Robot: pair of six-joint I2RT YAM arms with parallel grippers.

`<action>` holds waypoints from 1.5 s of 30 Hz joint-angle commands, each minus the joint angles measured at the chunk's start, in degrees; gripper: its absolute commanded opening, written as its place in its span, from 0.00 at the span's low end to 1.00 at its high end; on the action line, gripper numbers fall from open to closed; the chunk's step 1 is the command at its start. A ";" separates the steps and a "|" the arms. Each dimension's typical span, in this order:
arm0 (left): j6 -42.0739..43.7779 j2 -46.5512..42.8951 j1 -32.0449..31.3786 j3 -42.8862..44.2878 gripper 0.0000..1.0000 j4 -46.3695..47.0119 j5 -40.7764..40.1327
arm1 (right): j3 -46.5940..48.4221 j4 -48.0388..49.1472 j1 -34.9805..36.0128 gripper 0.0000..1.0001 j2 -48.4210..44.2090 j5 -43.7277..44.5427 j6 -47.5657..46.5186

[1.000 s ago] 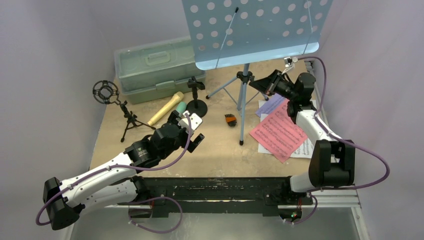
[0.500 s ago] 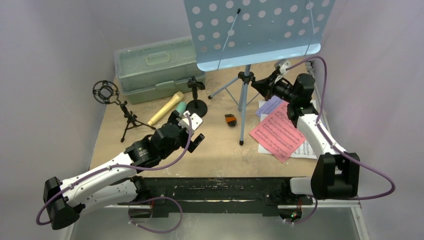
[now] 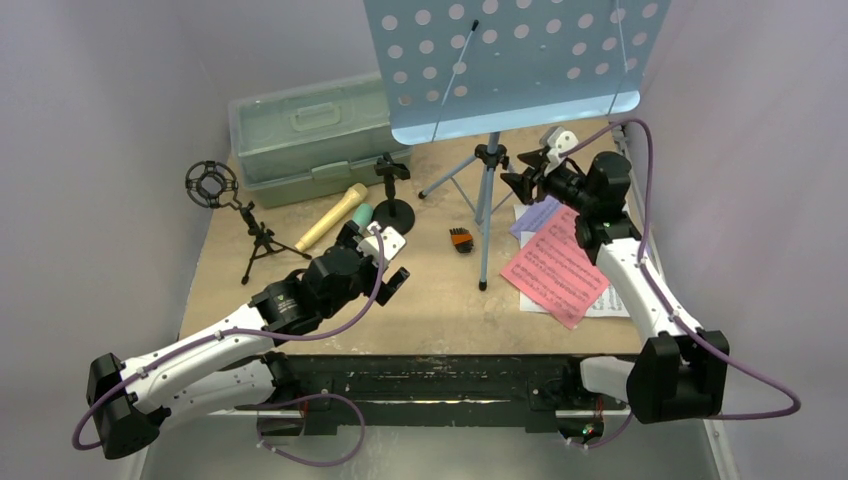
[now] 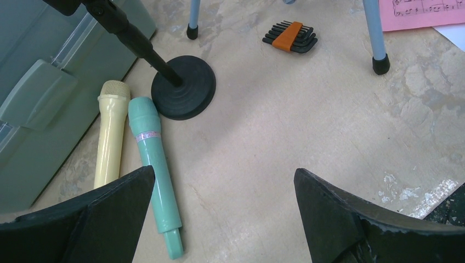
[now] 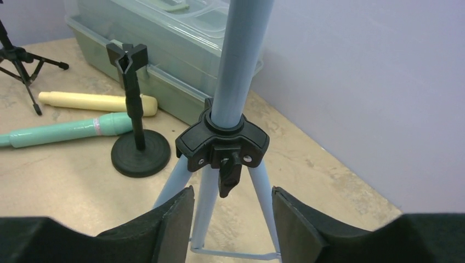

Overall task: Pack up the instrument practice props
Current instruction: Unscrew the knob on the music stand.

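The light-blue perforated music rack stands on its tripod, whose black hub sits on the pole. My right gripper is open just below that hub, a finger on each side of the legs, gripping nothing. My left gripper hangs wide open over bare table. To its left lie the teal microphone and the tan microphone. The round-base mic holder stands beside them. The ring-top tripod holder is at the far left. Pink, purple and white music sheets lie under the right arm.
A pale green case sits shut at the back left, behind the microphones. A small set of hex keys with an orange holder lies between the round base and the rack's front leg. Purple walls close in on both sides.
My right gripper has gone from shut to open while staying near the rack's tripod hub. The left arm has not moved.
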 commanded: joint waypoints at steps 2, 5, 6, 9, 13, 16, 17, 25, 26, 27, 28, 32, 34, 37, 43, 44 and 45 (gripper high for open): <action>0.80 -0.58 0.43 1.63 0.99 0.72 -0.23 | -1.13 -0.68 -0.07 0.63 -4.58 2.07 6.30; 0.76 -0.82 0.43 1.63 0.99 0.72 -0.19 | -2.68 -2.73 -0.20 0.66 -7.02 0.82 7.71; 0.76 -0.86 0.43 1.63 0.99 0.73 -0.19 | -3.13 -3.28 -0.22 0.68 -7.80 0.17 8.39; 0.76 -1.03 0.42 1.63 0.99 0.72 -0.11 | -4.47 -5.28 -0.38 0.73 -10.01 -1.39 9.98; 0.67 -1.04 0.43 1.63 0.99 0.72 -0.01 | -7.70 -6.82 -1.24 0.83 -12.88 -5.87 9.24; 0.59 -1.07 0.43 1.63 0.99 0.72 -0.01 | -8.73 -8.99 -2.73 0.91 -14.93 -7.85 8.41; 0.58 -1.12 0.43 1.63 0.99 0.72 -0.01 | -8.53 -10.19 -3.13 0.93 -15.17 -7.88 8.37; 0.49 -1.21 0.43 1.63 0.98 0.80 0.08 | -8.63 -11.11 -8.19 0.96 -14.51 -17.56 13.15; 0.45 -1.26 0.42 1.63 0.99 0.79 0.07 | -8.63 -10.52 -8.97 0.96 -14.18 -18.79 14.39; 0.41 -1.34 0.44 1.57 0.99 0.80 0.08 | -8.70 -9.68 -9.70 0.96 -13.90 -19.93 16.07; 0.41 -1.39 0.43 1.55 0.98 0.88 0.08 | -8.84 -8.72 -10.39 0.96 -13.57 -21.06 18.11; 0.32 -1.39 0.42 1.46 0.99 0.94 0.14 | -8.95 -6.50 -11.71 0.96 -12.35 -23.84 21.53; 0.32 -1.31 0.42 1.46 0.99 0.93 0.16 | -8.67 -6.46 -11.84 0.96 -11.95 -24.18 22.39; 0.32 -1.22 0.45 1.47 0.99 0.85 0.16 | -7.84 -6.28 -11.85 0.96 -11.13 -24.63 24.71; 0.23 -1.31 0.40 1.49 0.99 0.88 0.16 | -5.38 -7.86 -11.90 0.96 -8.89 -26.13 29.47; 0.23 -1.26 0.43 1.49 0.99 0.89 0.11 | -5.10 -7.91 -11.90 0.96 -8.67 -26.06 30.34; 0.23 -1.30 0.43 1.53 0.99 0.87 0.11 | -4.99 -7.51 -11.85 0.96 -8.44 -26.00 31.51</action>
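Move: Just ahead of the right hand's half-open fingers is the music-stand knob, already released, roughly 2 cm forward, 2 cm left and 1 cm below. The tripod hub carrying it is about 4 cm ahead and 4 cm left of the hand, level in height. Some 27 cm below lies the hex key set, 9 cm left and 1 cm ahead. From the left hand, the knob is about 17 cm ahead, 24 cm right and 9 cm higher. Backing off from the knob, the right hand draws about 9 cm back towards its base, rising slightly at first and then sinking to some 3 cm below its start. The fingers spread from half open to wide open, and the wrist rolls some 35 degrees, clockwise seen from behind the hand, mostly once the hand is clear. ##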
